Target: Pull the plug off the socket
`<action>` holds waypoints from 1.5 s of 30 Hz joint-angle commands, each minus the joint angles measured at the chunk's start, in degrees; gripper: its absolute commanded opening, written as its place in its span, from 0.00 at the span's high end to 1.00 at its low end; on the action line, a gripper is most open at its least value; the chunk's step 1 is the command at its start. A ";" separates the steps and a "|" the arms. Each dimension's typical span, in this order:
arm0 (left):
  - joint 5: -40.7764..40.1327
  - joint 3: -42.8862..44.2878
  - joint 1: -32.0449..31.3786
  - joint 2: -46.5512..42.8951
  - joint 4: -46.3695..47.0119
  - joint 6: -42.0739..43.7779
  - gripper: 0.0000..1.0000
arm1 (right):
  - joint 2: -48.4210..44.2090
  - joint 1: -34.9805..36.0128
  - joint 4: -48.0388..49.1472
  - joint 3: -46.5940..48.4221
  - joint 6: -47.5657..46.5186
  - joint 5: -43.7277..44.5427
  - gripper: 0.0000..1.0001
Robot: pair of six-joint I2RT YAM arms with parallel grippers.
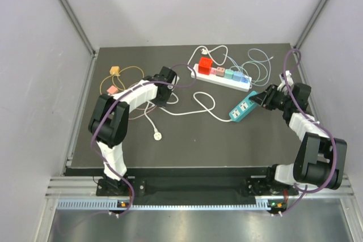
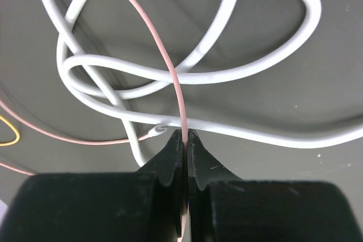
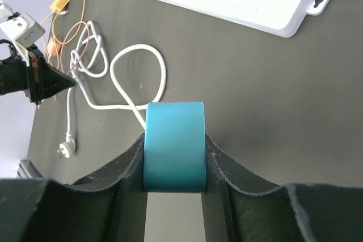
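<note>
My right gripper (image 3: 174, 157) is shut on one end of a teal socket strip (image 1: 241, 107), which it holds above the dark table. Its white cable (image 3: 142, 60) loops left to a loose white plug (image 1: 157, 135). Whether any plug sits in the teal strip I cannot tell. My left gripper (image 2: 185, 135) is shut on a thin pink cable (image 2: 164, 55) among white cable loops (image 2: 227, 72), left of centre in the top view (image 1: 170, 86). A small white connector (image 2: 156, 132) lies by its fingertips.
A white power strip (image 1: 224, 80) at the back holds red (image 1: 205, 66), pink, teal and blue plugs, with pale cables coiled behind it. An orange adapter (image 1: 115, 71) and a pink adapter (image 1: 112, 90) lie at the left. Walls enclose the table.
</note>
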 commanded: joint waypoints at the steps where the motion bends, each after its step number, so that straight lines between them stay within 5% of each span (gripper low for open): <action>1: -2.74 1.46 0.06 -2.00 -0.16 -0.37 1.00 | -1.58 -0.95 4.19 1.41 -0.67 -0.59 1.00; 10: -10.74 -6.97 3.40 -16.76 13.97 -5.72 1.00 | -1.76 -1.12 4.36 1.33 -0.41 -0.94 1.00; 16: -4.16 -10.58 16.39 -27.92 21.27 -15.47 1.00 | -1.85 -1.21 4.45 1.32 -0.23 -1.03 1.00; 20: -9.06 -10.68 22.91 -33.10 24.78 -18.56 1.00 | -2.02 -1.21 4.45 1.24 -0.23 -1.03 1.00; 35: -29.10 -8.48 23.97 -42.78 44.48 -10.92 1.00 | -1.67 -1.21 4.54 1.15 -0.23 -0.94 1.00; 45: -29.11 0.56 25.82 -39.36 47.57 -8.45 1.00 | -2.02 -1.21 5.50 0.89 0.38 -1.90 1.00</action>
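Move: The left hand already pinches the pink cable just above the table, among the white cable's loops. From it the pink plug lies about 22 cm to the left and 8 cm farther out, the yellow plug some 23 cm left and 17 cm out, the white plug about 12 cm back and 1 cm left, all near its height. From the right hand, the pink plug is roughly 62 cm left, 6 cm out and 10 cm lower. Keeping its pinch on the pink cable, the left hand starts slowly upward from the white loops, then swings up and to its left and goes on climbing high over the plugs' side of the table, ending about 40 cm higher and 25 cm farther left. The wrist meanwhile tips the fingers up from pointing down and turns them counter-clockwise by some 50 degrees, until they point nearly level, forward and left, while the right hand stays still and keeps its hold on the end of the teal socket strip. ##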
